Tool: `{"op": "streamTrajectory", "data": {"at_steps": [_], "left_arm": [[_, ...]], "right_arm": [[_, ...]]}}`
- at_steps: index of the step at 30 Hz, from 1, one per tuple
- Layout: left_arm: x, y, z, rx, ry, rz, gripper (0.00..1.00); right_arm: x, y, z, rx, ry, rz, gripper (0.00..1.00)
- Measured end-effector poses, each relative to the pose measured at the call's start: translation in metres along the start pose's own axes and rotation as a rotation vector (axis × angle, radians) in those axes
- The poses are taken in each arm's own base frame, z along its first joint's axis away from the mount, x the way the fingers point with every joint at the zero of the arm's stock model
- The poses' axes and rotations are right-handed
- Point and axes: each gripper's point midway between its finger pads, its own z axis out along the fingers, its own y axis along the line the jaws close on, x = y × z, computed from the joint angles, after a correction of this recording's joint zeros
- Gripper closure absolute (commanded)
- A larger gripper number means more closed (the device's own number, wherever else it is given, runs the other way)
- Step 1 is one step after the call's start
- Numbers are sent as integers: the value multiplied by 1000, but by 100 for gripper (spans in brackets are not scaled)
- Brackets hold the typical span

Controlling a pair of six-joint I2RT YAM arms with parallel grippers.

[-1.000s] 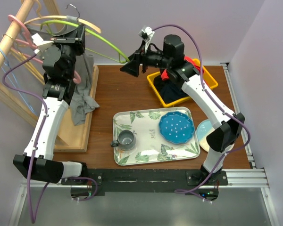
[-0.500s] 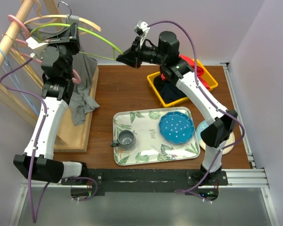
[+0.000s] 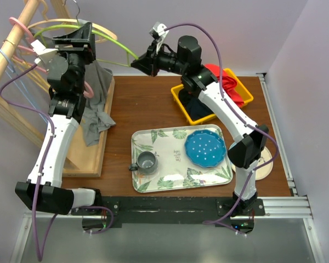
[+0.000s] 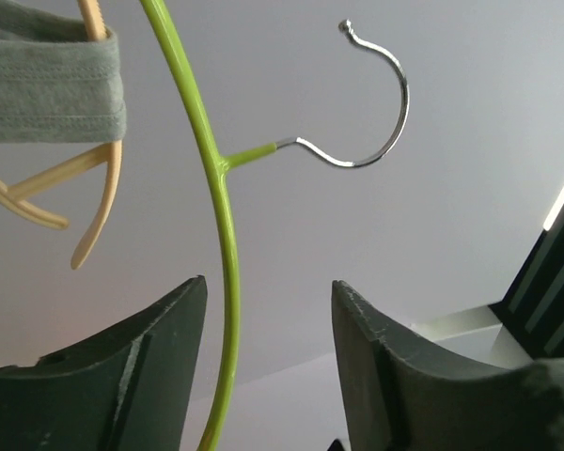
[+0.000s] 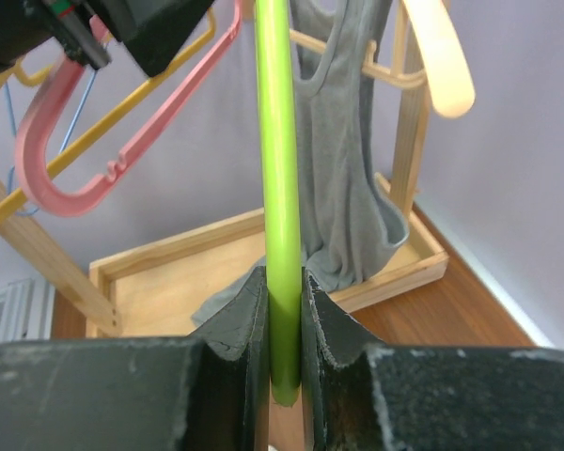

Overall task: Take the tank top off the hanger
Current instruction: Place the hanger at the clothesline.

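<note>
The grey tank top [image 3: 96, 97] hangs by a strap [image 4: 47, 89] from a cream wooden hanger [image 5: 442, 56] on the rack at the far left, its hem lying in the wooden base tray. It also shows in the right wrist view [image 5: 343, 141]. A green hanger [image 3: 114, 44] is lifted off the rack, its metal hook [image 4: 376, 103] free in the air. My right gripper [image 3: 138, 63] [image 5: 284, 282] is shut on the green hanger's end. My left gripper [image 3: 79, 34] [image 4: 268, 291] is open, with the green bar [image 4: 224, 282] passing between its jaws near the left finger.
The wooden rack [image 3: 11, 46] holds pink [image 5: 66, 160] and other hangers. Its base tray [image 3: 101, 148] sits at the left. A yellow bin [image 3: 181, 101] holds dark and red clothes. A leaf-print tray [image 3: 170, 181] carries a blue plate [image 3: 205, 148] and grey mug [image 3: 147, 162].
My right gripper has moved up and to the left, carrying the green hanger's end. My left gripper has risen slightly and the hangers near it have shifted.
</note>
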Motion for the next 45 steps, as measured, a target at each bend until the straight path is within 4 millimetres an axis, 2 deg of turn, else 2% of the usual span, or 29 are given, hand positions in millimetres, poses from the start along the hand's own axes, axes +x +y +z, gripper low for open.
{"op": "streamTrajectory", "data": {"at_steps": [5,6,9,13,18,23,27,32,36,45], "left_arm": [[15,-11,-8,50,96,54,25],[18,-13,-11,59,115,70,21],[25,-19,-18,80,161,121,18],[28,-34,-28,98,201,175,14],[30,-43,-51,97,245,211,9],[33,-44,-78,90,302,261,7],[35,-50,-96,111,341,300,6],[46,-62,-117,173,429,330,5],[56,-62,-136,215,504,347,5],[72,-66,-147,303,622,435,5]], "right_arm": [[-12,-5,1,24,-34,-39,100],[-13,-6,1,29,-38,-46,100],[-14,-9,1,46,-38,-55,100],[-18,-10,0,55,-43,-67,100],[-28,-9,0,52,-55,-84,100],[-30,-9,-1,52,-50,-129,100],[-25,-12,-1,54,-28,-158,100],[-24,-12,-2,54,-22,-174,100],[-20,-13,-3,56,-9,-190,100],[-21,-12,-7,56,1,-203,100]]}}
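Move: The clothesline rail runs about 38 cm left of the right hand, 11 cm farther out and some 8 cm higher; that hand already pinches the green hanger's end. The green hanger's neck is about 5 cm left of the left hand, 3 cm ahead and 2 cm above. From the left hand the rail lies roughly 23 cm left and 1 cm ahead, 5 cm up, and the beige hanger 5 cm left, 6 cm ahead, slightly lower. Opening wider, the left hand backs about 15 cm from the green hanger, veering right and rolling; right keeps gripping. ##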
